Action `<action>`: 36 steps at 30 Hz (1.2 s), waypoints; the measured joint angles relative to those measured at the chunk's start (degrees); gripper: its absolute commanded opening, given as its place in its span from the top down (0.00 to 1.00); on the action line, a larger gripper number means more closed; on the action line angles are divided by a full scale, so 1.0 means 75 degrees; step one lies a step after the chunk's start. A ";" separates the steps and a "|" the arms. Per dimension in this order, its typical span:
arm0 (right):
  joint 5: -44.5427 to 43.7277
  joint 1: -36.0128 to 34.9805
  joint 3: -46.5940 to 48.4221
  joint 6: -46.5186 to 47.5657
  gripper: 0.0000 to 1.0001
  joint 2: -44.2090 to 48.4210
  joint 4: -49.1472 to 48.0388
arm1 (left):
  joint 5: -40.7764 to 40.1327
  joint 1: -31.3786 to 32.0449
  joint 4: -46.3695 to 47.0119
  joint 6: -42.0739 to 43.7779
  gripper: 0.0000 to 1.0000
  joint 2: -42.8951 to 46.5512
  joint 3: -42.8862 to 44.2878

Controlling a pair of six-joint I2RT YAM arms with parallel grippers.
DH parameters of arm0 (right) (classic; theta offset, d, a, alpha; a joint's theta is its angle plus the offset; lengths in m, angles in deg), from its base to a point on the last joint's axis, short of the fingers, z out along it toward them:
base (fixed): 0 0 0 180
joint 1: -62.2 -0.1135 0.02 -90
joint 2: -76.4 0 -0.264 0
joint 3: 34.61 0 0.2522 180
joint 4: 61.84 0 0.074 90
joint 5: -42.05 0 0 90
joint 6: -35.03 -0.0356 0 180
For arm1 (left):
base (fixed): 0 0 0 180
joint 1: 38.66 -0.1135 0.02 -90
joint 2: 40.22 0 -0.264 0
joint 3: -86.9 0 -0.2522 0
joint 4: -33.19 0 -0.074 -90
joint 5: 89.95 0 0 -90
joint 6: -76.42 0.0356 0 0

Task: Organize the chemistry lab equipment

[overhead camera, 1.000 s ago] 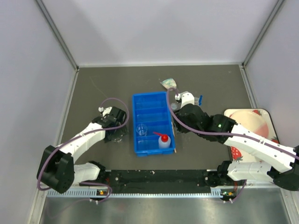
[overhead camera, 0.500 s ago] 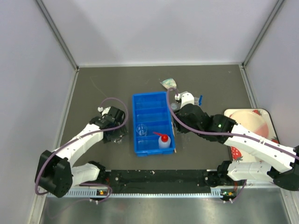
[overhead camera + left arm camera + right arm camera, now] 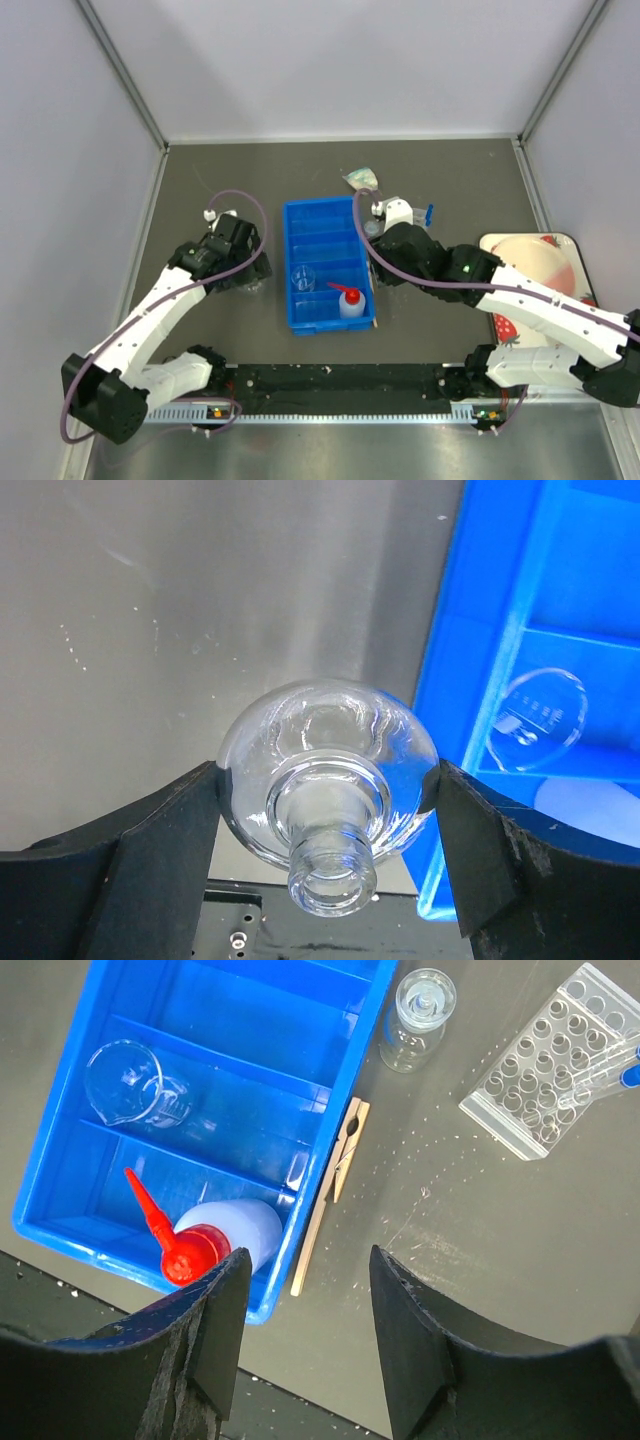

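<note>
My left gripper [image 3: 328, 815] is shut on a clear round-bellied glass flask [image 3: 325, 770], one pad against each side of its bulb and its neck pointing at the camera, just left of the blue bin [image 3: 560, 630]. From above, that gripper [image 3: 238, 268] hangs left of the bin [image 3: 322, 225]. The bin holds a glass beaker [image 3: 135, 1085] and a white squeeze bottle [image 3: 215, 1240] with a red nozzle. My right gripper [image 3: 308, 1260] is open above the near end of the wooden clamp [image 3: 330, 1185], which lies along the bin's right wall. A small flask [image 3: 418, 1015] and the clear tube rack [image 3: 545, 1060] with blue-capped tubes [image 3: 612, 1065] stand beyond.
A strawberry-patterned tray [image 3: 572, 262] sits at the right edge under the right arm. A crumpled clear packet [image 3: 360, 178] lies behind the bin. Grey walls close in the dark table on three sides, and a black rail [image 3: 330, 378] runs along the near edge.
My left arm has moved straight up, with the flask still between its jaws. The right arm has barely moved.
</note>
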 measured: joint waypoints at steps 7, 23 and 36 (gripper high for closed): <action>0.0006 0.0000 0.0000 -0.0032 0.49 -0.0198 0.0003 | 0.0807 0.0070 -0.0291 0.0452 0.77 0.0175 0.0592; -0.0119 0.0221 -0.0245 -0.0134 0.49 -0.0283 -0.0090 | 0.0909 0.2503 -0.0761 0.0527 0.79 0.0117 0.1241; -0.0143 0.0367 -0.0606 -0.0256 0.49 -0.0224 -0.0125 | 0.0711 0.3051 -0.0589 0.0102 0.79 -0.0653 0.1399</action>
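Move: The left hand already holds the glass flask off the table; the open spot in the blue bin's nearest compartment, left of the wash bottle, lies about 12 cm to its right, 7 cm back and 10 cm below. The beaker stands about 11 cm to the right, level fore and aft and 8 cm lower. The wash bottle is some 22 cm right, 6 cm back and 7 cm lower. From the right hand, that open spot is roughly 17 cm left, 5 cm back and 18 cm below. Keeping its hold on the flask, the left hand carries it about 10 cm to the right and 5 cm back towards the blue bin's nearest compartment, climbing some 5 cm over most of the way and easing down a little at the end, while the wrist turns some 25 degrees clockwise. The right hand, empty and still half open, sinks a few centimetres above the bin's right side, drifting slightly right. ##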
